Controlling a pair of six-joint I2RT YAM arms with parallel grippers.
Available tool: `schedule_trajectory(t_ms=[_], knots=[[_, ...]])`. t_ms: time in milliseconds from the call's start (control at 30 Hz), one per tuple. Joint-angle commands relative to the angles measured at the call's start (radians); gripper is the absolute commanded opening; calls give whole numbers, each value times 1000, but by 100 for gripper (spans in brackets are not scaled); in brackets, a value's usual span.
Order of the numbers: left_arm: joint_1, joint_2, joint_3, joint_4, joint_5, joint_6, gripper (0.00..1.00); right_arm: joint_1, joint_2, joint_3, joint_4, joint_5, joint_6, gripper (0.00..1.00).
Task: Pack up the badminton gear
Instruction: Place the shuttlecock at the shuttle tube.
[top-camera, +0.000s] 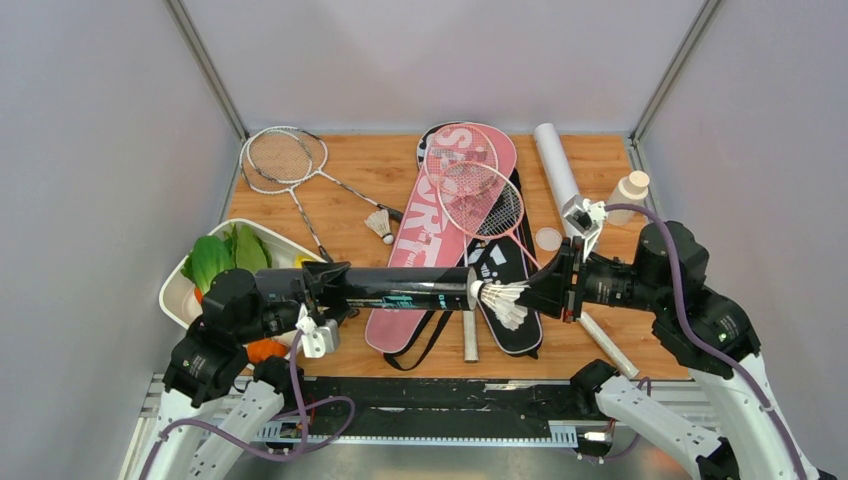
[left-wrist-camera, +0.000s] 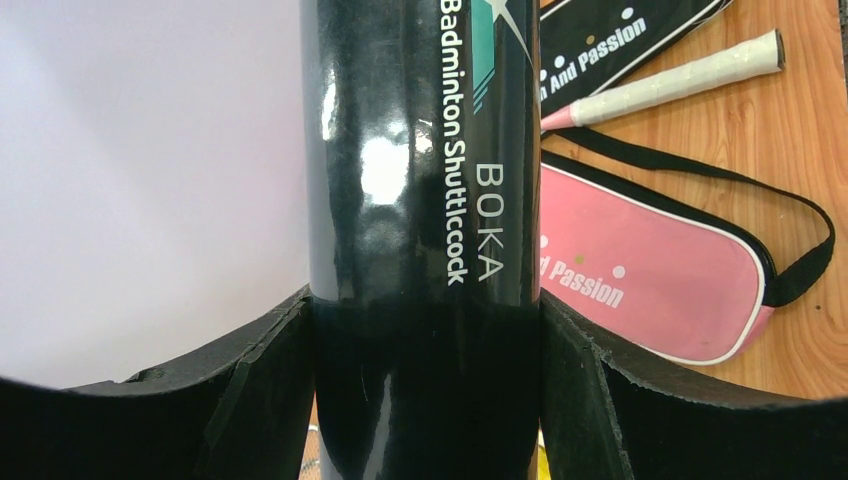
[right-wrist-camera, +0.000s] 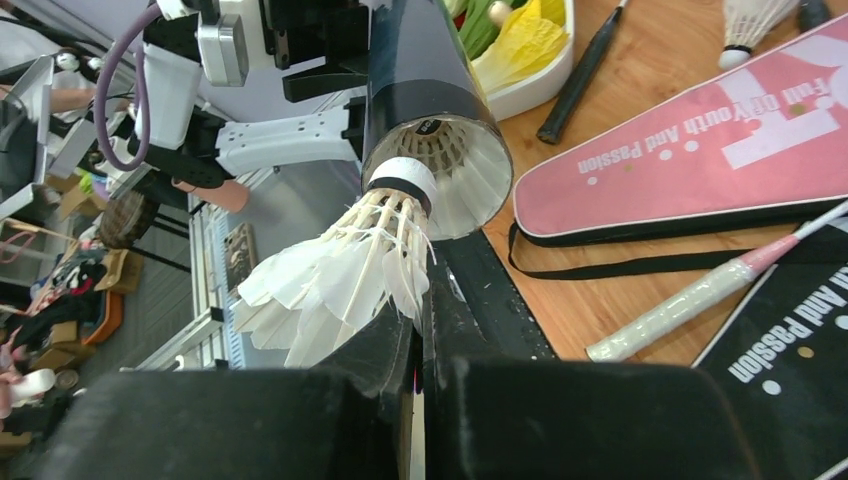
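Note:
My left gripper (top-camera: 335, 286) (left-wrist-camera: 422, 330) is shut on the black shuttlecock tube (top-camera: 400, 288) (left-wrist-camera: 420, 200), which it holds level above the table's front. The tube's open mouth (right-wrist-camera: 440, 165) faces right, with another shuttlecock's feathers visible inside. My right gripper (top-camera: 545, 290) (right-wrist-camera: 425, 300) is shut on the feather edge of a white shuttlecock (top-camera: 500, 298) (right-wrist-camera: 340, 270), whose cork sits at the tube's mouth. A loose shuttlecock (top-camera: 380, 224) lies on the table. Silver rackets (top-camera: 285, 158) lie at the back left. Pink rackets (top-camera: 470, 180) rest on the pink bag (top-camera: 420, 250) and the black bag (top-camera: 500, 265).
A white tube (top-camera: 557, 165) lies at the back right, with a small round lid (top-camera: 548, 238) near it. A white bottle with a tan cap (top-camera: 628, 195) stands by the right wall. The white tray of vegetables (top-camera: 175, 290) sits under my left arm.

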Motion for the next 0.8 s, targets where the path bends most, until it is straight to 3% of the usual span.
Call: schedule_trajectory(t_ms=[0, 233, 400, 467, 600, 767], knots=[[-2, 13, 58, 46, 70, 22, 18, -2, 17, -45, 89, -109, 39, 5], [-2, 32, 64, 69, 108, 21, 18, -2, 91, -52, 139, -137, 27, 5], [-2, 65, 57, 111, 156, 14, 18, -2, 152, -34, 183, -162, 24, 10], [-2, 76, 50, 129, 170, 12, 18, -2, 167, -30, 194, -157, 24, 19], [-2, 81, 30, 184, 173, 0, 18, -2, 173, -52, 230, -146, 23, 52], [-1, 93, -3, 279, 172, -39, 17, -2, 190, -112, 282, -123, 43, 55]])
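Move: The shuttlecock, its skirt pinched in the right fingers and its cork already at the tube, is bound for the shuttle tube's open mouth, about 8 cm left of the right hand, 1 cm ahead and 2 cm lower. Down on the table, some 33 cm below that hand, the white racket handle lies 5 cm ahead and 6 cm left, the black bag 15 cm ahead and 2 cm right. From the left hand, gripping the tube, the mouth is roughly 21 cm right, 3 cm back and 5 cm higher. The shuttlecock is fed cork first into the tube mouth: the right hand pushes it left about 4.5 cm and forward 3, dipping a couple of centimetres and tipping slightly down, then opens its fingers to about half, releasing the pinched feathers and ending with a finger on either side of the skirt. The left hand keeps its grip on the tube and brings it some 2 cm right to meet it. ##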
